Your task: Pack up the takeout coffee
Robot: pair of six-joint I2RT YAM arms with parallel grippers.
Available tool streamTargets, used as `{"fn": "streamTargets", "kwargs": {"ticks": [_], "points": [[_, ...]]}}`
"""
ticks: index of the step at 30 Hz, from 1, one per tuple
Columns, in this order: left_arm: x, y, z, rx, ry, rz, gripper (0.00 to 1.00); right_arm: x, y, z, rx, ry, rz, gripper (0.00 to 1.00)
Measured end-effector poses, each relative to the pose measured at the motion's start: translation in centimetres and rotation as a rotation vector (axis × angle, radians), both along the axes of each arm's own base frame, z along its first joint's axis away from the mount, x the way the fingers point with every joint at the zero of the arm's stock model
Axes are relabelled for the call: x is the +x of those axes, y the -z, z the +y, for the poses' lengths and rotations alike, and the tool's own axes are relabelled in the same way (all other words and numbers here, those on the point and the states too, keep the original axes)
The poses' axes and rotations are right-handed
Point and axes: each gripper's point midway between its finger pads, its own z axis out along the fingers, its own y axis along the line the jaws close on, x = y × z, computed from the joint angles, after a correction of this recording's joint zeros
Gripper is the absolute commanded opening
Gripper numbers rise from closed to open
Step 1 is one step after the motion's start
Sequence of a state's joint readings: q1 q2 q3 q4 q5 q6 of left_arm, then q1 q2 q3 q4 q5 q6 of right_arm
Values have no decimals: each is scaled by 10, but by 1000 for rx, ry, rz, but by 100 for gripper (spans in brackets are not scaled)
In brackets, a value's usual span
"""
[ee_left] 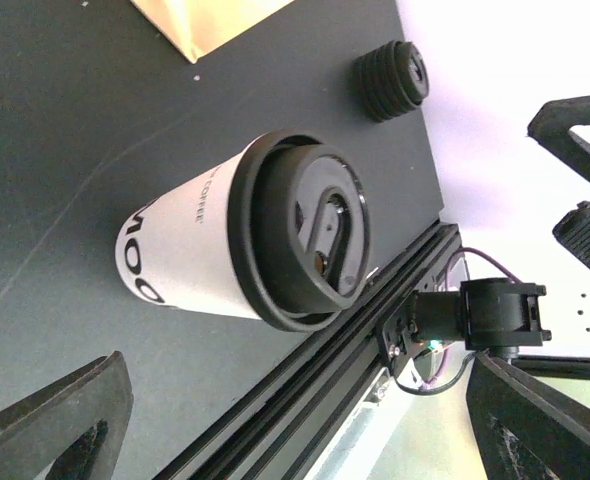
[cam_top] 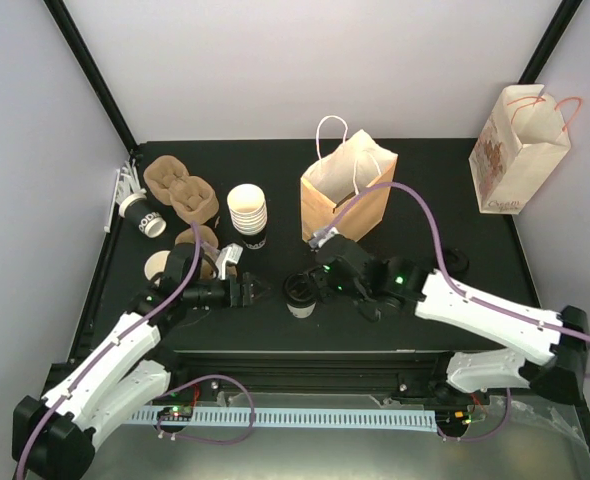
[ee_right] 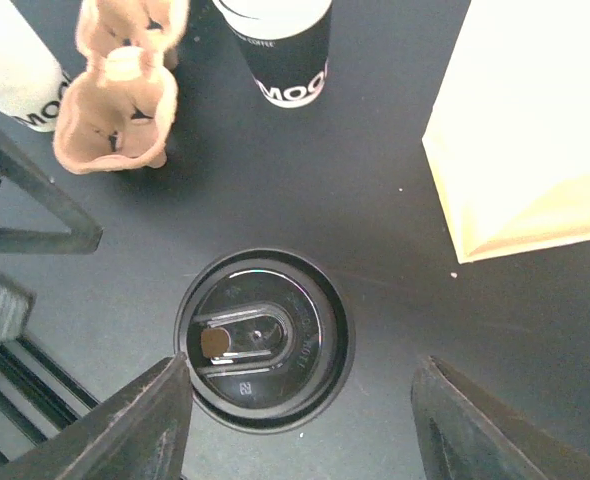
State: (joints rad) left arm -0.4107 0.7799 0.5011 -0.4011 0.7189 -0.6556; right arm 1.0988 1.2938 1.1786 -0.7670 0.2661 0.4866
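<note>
One takeout coffee (cam_top: pixel 299 296), a white paper cup with a dark band and a black lid, stands upright near the table's front edge. My right gripper (cam_top: pixel 313 281) hovers over it, open. In the right wrist view its black lid (ee_right: pixel 263 340) lies between the spread fingers (ee_right: pixel 145 420), the left one close to the rim and the right one well apart from it. My left gripper (cam_top: pixel 256 290) stands open just left of the cup, and the cup (ee_left: pixel 237 242) fills its wrist view beyond the wide-apart fingers (ee_left: pixel 55 420). Another white cup (cam_top: pixel 142 214) lies at the far left.
An open brown paper bag (cam_top: pixel 347 190) stands behind the cup. A stack of cups (cam_top: pixel 247 213), brown pulp carriers (cam_top: pixel 180 188) and a second carrier (cam_top: pixel 190 255) sit at the left. A stack of black lids (cam_top: pixel 455 262) lies at the right; a printed white bag (cam_top: pixel 520 150) stands in the back-right corner.
</note>
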Motion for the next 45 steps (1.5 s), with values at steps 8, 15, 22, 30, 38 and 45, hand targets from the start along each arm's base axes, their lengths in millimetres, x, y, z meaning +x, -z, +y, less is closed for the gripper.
{"fn": "streamTargets", "kwargs": {"ticks": [8,15,22,30,38,45], "points": [[-4,-17,0,-27,8,-154,81,-4,-2,-19,164,-20,-4,72],[-4,2,-12,-69,47,-55,67,-9,15,-11,231,-44,91,64],[-8,10,-22,-73,91,-6,64,-5,21,-4,309,-40,168,60],[-8,10,-23,-64,93,-26,64,-6,34,-2,269,-60,203,62],[-5,12,-23,-49,82,-35,64,-4,22,-6,186,-136,125,91],[-2,23,-23,-24,73,-6,65,-6,13,4,86,-162,87,100]]}}
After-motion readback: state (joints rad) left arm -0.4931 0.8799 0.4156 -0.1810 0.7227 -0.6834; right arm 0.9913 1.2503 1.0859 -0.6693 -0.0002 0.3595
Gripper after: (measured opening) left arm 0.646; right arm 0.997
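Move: The lidded cup stands about 10 cm to the left hand's right, 2 cm ahead and 8 cm lower; from the right hand it is level in reach, some 5 cm to the left and 14 cm down. Of that cup, the cup stack is about 15 cm farther out and 11 cm left, the open paper bag 18 cm farther out and 10 cm right, and the small cup carrier 11 cm farther out and 23 cm left. The left hand lifts about 2 cm, then comes down and to its right towards the side of the lidded cup, ending some 2 cm lower and 2 cm farther right, its wide-open fingers narrowing to about two thirds without closing on the cup. The right hand stays over the lid, swinging about 2 cm right and back, dipping about 3.5 cm below its start and rising again by 2 cm, while its wrist rolls nearly 20 degrees and mostly back and its fingers spread from part open to fully open. ##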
